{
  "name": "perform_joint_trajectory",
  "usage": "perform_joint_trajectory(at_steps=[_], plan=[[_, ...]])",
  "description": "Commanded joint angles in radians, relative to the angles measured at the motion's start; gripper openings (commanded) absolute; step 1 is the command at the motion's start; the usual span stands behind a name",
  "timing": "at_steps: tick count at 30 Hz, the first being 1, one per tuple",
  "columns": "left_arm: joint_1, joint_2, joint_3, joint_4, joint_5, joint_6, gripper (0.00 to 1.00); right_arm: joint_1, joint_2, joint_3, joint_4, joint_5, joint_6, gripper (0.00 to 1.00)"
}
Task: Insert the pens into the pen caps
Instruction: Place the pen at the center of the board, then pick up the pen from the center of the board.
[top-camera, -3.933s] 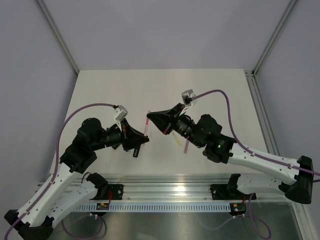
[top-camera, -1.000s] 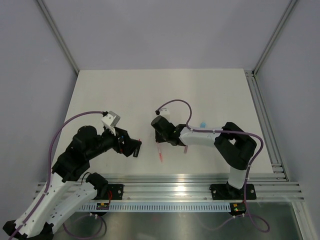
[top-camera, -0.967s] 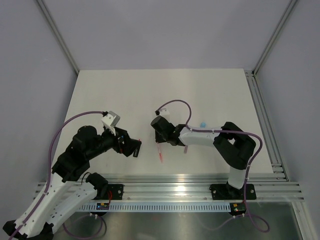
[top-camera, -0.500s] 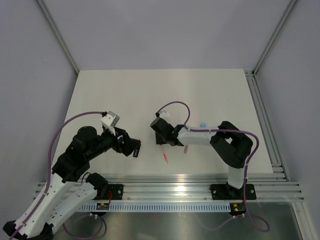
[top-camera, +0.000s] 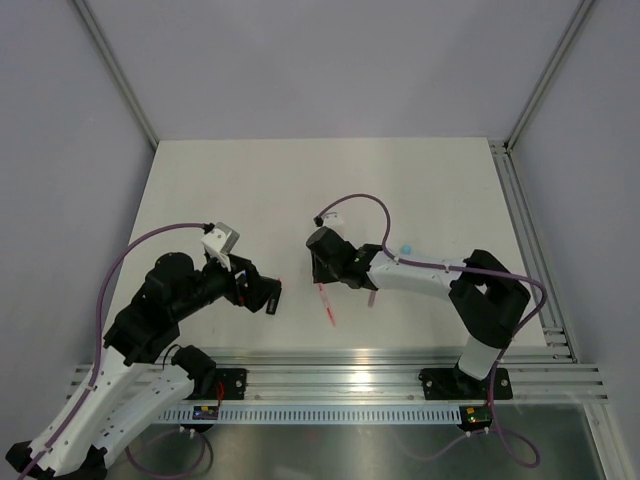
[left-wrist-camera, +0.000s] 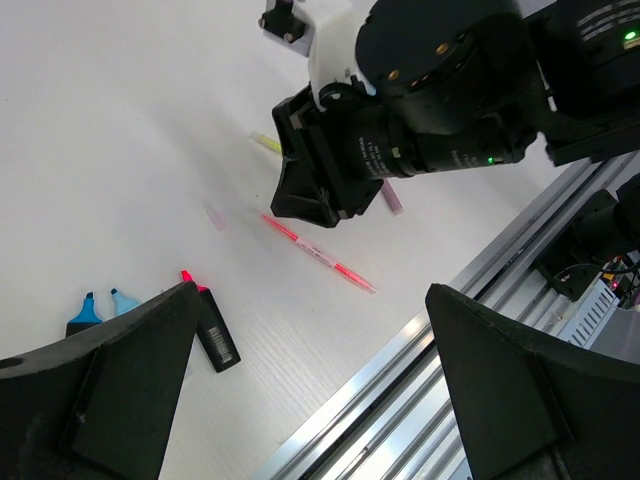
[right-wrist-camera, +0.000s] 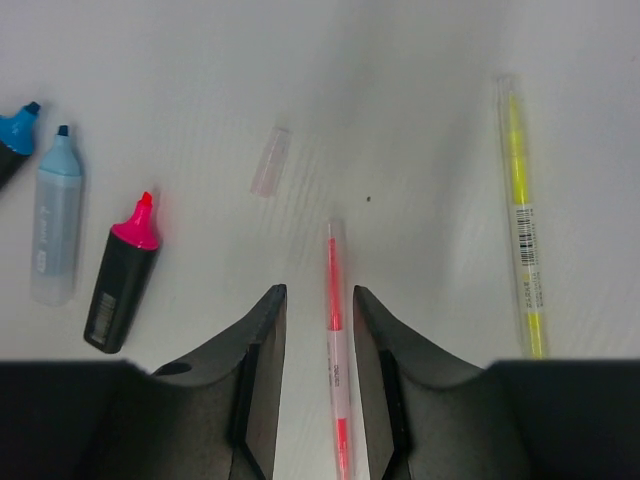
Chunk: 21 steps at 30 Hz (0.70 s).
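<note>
A thin red-pink pen lies flat on the white table between the fingers of my right gripper. The jaws stand apart with a gap on each side of it, so it is open. The top view shows this pen just below the right gripper. Left of it lie a black marker with a pink tip, a pale-blue marker and a blue-tipped one. A yellow pen lies to the right. A small clear cap sits ahead. My left gripper hangs wide open and empty.
A purplish pen lies under the right forearm, and a light-blue cap sits beyond it. The aluminium rail runs along the near table edge. Grey walls close in the far side and both flanks.
The right gripper has opened and let go of the red-pink pen, which now rests on the table. The right arm's elbow swung left. The left arm has moved a little aside and down, and its gripper has opened.
</note>
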Motion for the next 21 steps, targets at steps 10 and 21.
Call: perform_joint_trajectory(at_steps=[10,21], plan=[[0.002,-0.002,-0.002,0.052,-0.002,0.014,0.99,-0.132,-0.175,-0.04,-0.088,-0.142,-0.235,0.4],[0.002,-0.003,-0.003,0.051,0.004,0.013,0.99,-0.208,-0.137,-0.05,-0.208,-0.217,-0.35,0.42]])
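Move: The yellow pen's middle is about 5 cm ahead of the right gripper, 6 cm to its right and 5 cm below. The just-placed pink pen lies under the gripper, its middle 2 cm back; the clear cap is some 5 cm ahead and 5 cm left, the purple pen about 12 cm right and 1 cm ahead. From the left gripper, the yellow pen is roughly 14 cm ahead, 15 cm right and 24 cm below. Lift the right gripper, already free of the pink pen, another 3 cm or so, then swing it about 8 cm to the right towards the yellow pen, sinking some 2 cm on the way. Turn the wrist roughly 10 degrees, partly counter-clockwise, so the fingers line up with the yellow pen; keep them part open and touch nothing. ##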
